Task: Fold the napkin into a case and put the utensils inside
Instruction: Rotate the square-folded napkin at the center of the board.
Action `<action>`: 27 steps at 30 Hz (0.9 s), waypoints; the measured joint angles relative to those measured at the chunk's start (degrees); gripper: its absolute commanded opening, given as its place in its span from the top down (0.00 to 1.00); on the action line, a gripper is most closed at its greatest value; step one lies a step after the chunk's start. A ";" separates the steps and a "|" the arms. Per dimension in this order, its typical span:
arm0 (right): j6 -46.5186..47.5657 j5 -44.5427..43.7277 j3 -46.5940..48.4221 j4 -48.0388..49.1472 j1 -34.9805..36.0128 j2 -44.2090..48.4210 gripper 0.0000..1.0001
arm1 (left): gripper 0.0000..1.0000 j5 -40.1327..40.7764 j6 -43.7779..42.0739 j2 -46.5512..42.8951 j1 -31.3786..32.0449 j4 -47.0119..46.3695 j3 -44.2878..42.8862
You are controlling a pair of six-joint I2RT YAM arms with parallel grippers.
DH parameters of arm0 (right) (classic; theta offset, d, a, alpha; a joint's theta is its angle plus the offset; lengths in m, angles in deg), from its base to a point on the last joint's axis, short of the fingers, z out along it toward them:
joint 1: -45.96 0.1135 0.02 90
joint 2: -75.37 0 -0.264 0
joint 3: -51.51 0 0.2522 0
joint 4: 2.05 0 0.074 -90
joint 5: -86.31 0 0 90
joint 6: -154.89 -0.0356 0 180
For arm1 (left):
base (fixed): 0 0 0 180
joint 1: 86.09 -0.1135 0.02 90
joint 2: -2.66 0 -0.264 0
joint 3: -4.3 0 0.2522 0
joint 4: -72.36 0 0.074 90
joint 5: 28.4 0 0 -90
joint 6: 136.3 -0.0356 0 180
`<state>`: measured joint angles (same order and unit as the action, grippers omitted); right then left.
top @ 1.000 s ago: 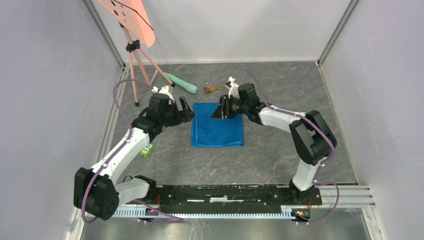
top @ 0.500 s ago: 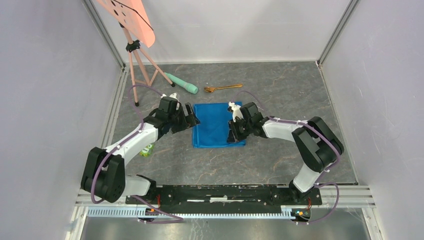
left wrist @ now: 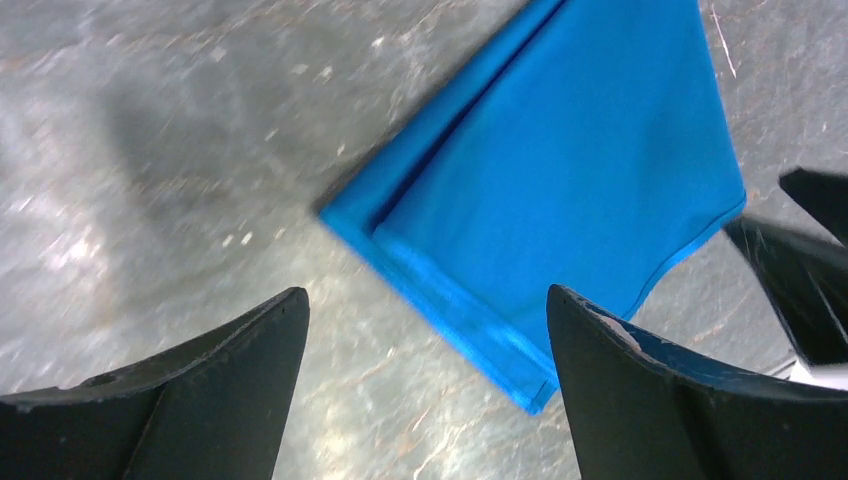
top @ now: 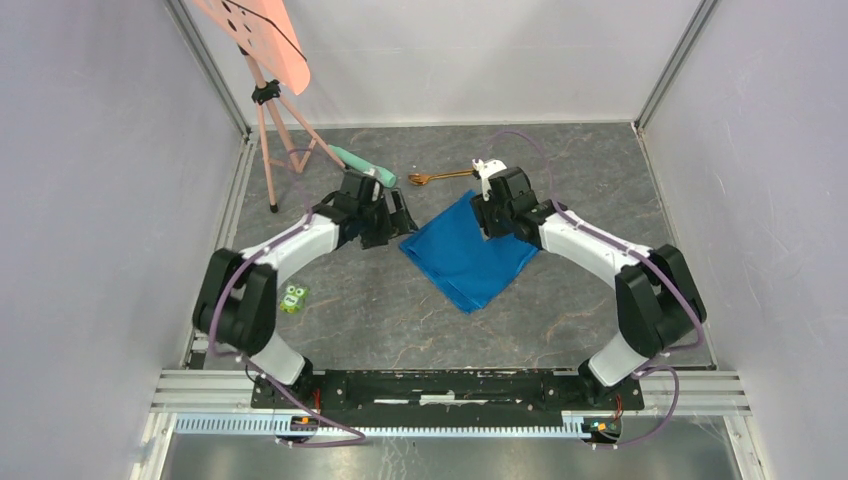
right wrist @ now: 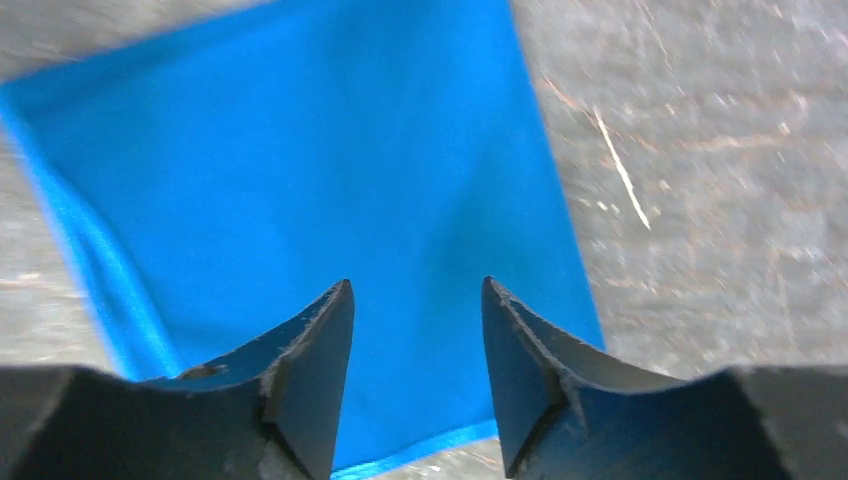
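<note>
The bright blue napkin [top: 467, 253] lies flat on the grey table, folded in layers and turned like a diamond. My left gripper [top: 402, 218] hovers at its left corner, open, with bare table and the napkin's folded edge [left wrist: 450, 300] between its fingers [left wrist: 230, 390]. My right gripper [top: 492, 226] hangs over the napkin's far right part [right wrist: 300, 170], jaws apart [right wrist: 418, 300] with nothing pinched. The copper-gold utensils [top: 440, 177] lie together on the table behind the napkin, between the two grippers.
A mint-green cylinder [top: 362, 166] lies at the back left, partly behind my left arm. A pink tripod [top: 272, 130] stands in the far left corner. A small green toy [top: 293, 297] sits near the left wall. Metal frame posts and walls ring the table.
The napkin has turned from square-on to a diamond and slid a little right. Both grippers moved to the right, the right one to the napkin's far corner.
</note>
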<state>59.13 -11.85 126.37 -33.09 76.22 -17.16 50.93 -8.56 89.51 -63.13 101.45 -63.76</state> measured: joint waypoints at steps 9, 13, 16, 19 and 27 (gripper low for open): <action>-1.75 15.80 -9.94 5.44 -2.58 7.89 0.41 | 0.12 6.25 -7.02 20.90 6.25 8.46 -22.64; -3.06 18.86 -16.94 6.10 -5.11 9.75 0.41 | 0.17 7.34 -11.47 25.22 6.99 10.05 -25.46; -3.58 20.02 -19.52 6.19 -6.08 10.78 0.41 | 0.25 7.67 -12.98 27.12 7.02 11.50 -25.24; -3.63 20.74 -20.65 6.49 -6.16 12.28 0.41 | 0.34 8.31 -14.19 27.30 7.30 11.28 -24.76; -3.50 21.18 -22.49 7.56 -6.25 14.88 0.41 | 0.45 10.19 -11.43 20.68 11.10 4.92 -13.79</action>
<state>55.63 9.33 103.88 -25.52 69.96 -2.27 61.11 -19.99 110.19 -52.02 106.37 -77.56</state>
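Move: The napkin's left corner lies about 3 cm ahead of my left hand, 2 cm to its right and 8 cm below. From the same hand, the utensils' middle is roughly 16 cm ahead and 11 cm right, and the green flashlight some 17 cm ahead and 5 cm left. The napkin's near corner lies about 13 cm behind my right hand, 5 cm to its left and 8 cm below. I swing my left hand down and to the right, about 5 cm forward at first, onto the napkin's left corner, rolling some 20 degrees. Low down, I draw back about 5 cm with my fingertips on the cloth, half closing them astride the corner. After a short rise my right hand pulls back some 8 cm and sinks towards the near corner, fingers partly open, then hovers. ##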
